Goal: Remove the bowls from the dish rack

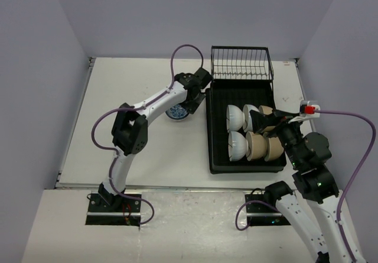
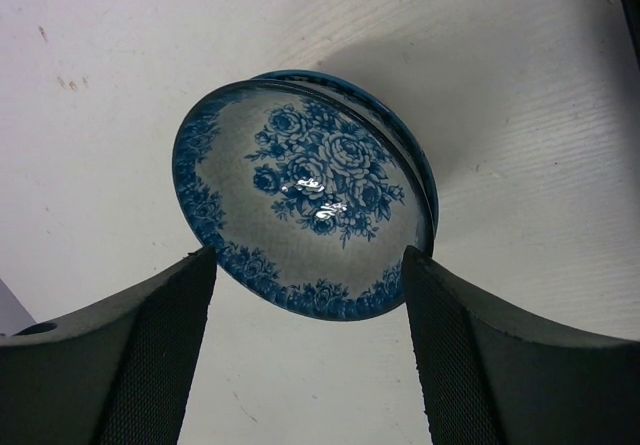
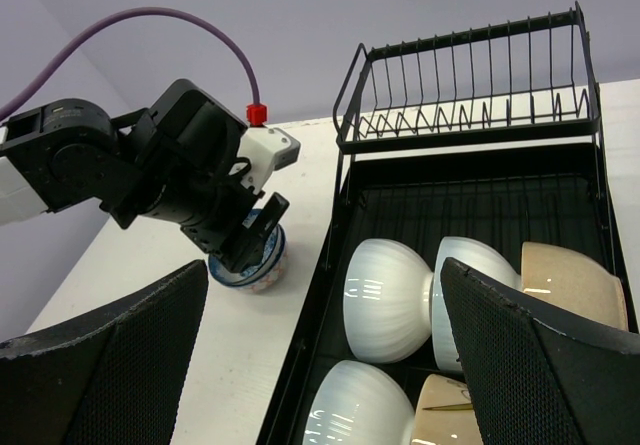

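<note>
A blue-and-white patterned bowl (image 2: 305, 205) stands upright on the white table just left of the dish rack (image 1: 211, 145); a reddish pattern shows low on its side (image 3: 248, 262). My left gripper (image 2: 308, 255) hangs just above its near rim, open and narrower than the bowl (image 1: 176, 113). In the rack, white bowls (image 3: 385, 300) (image 3: 360, 405) and tan bowls (image 3: 565, 280) (image 1: 257, 147) lie on their sides in two rows. My right gripper (image 3: 322, 265) hovers open over them (image 1: 264, 123), holding nothing.
A black wire basket (image 1: 242, 65) forms the far end of the rack. Bare white table (image 1: 130, 85) spreads left of the rack. Grey walls close in the back and both sides. The left arm (image 1: 147, 106) reaches diagonally across the table.
</note>
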You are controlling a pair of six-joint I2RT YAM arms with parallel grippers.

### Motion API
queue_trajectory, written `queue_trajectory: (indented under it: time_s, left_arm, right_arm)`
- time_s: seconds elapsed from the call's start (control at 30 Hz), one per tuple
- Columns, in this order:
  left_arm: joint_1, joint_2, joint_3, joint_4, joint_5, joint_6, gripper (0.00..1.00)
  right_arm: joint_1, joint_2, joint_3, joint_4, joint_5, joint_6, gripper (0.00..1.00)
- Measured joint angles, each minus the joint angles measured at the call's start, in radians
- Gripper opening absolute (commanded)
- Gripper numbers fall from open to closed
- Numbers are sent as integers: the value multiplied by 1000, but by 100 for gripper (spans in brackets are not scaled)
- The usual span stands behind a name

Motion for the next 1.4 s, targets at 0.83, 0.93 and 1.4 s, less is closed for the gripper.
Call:
queue_trajectory:
  time_s: [0.83, 0.93, 1.4]
  left_arm:
    - [2, -1021, -887, 943, 300, -393, 100]
    - [2, -1015, -974, 1145, 423, -531, 100]
    - [-6, -488, -895, 1474, 712, -987, 95]
  right_arm:
    - [0, -67, 7, 31, -34, 43, 99]
    - [0, -80, 7, 46, -34, 50, 99]
    - [0, -90, 0, 45, -24, 42, 99]
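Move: Nearly under the left hand's open fingers sits the stack of blue bowls, about 2 cm to its left and 4 cm down. The left white bowl of the rack's rear row lies some 22 cm to the hand's right, 3 cm back and 3 cm lower; a second white bowl stands 7 cm right of it, and the front white bowl about 12 cm nearer the robot. From the right hand, that rear-left bowl lies 13 cm ahead, 5 cm left and 26 cm below. Lift the left gripper off the blue stack by about 23 cm, opening the fingers fully and drawing back some 10 cm. Near the top swing right over the tray's left wall, rolling the wrist about 90 degrees so the fingers point right, then sink 10 cm towards the rear-left white bowl, touching nothing. Ease the right gripper up 3 cm and slightly back. ##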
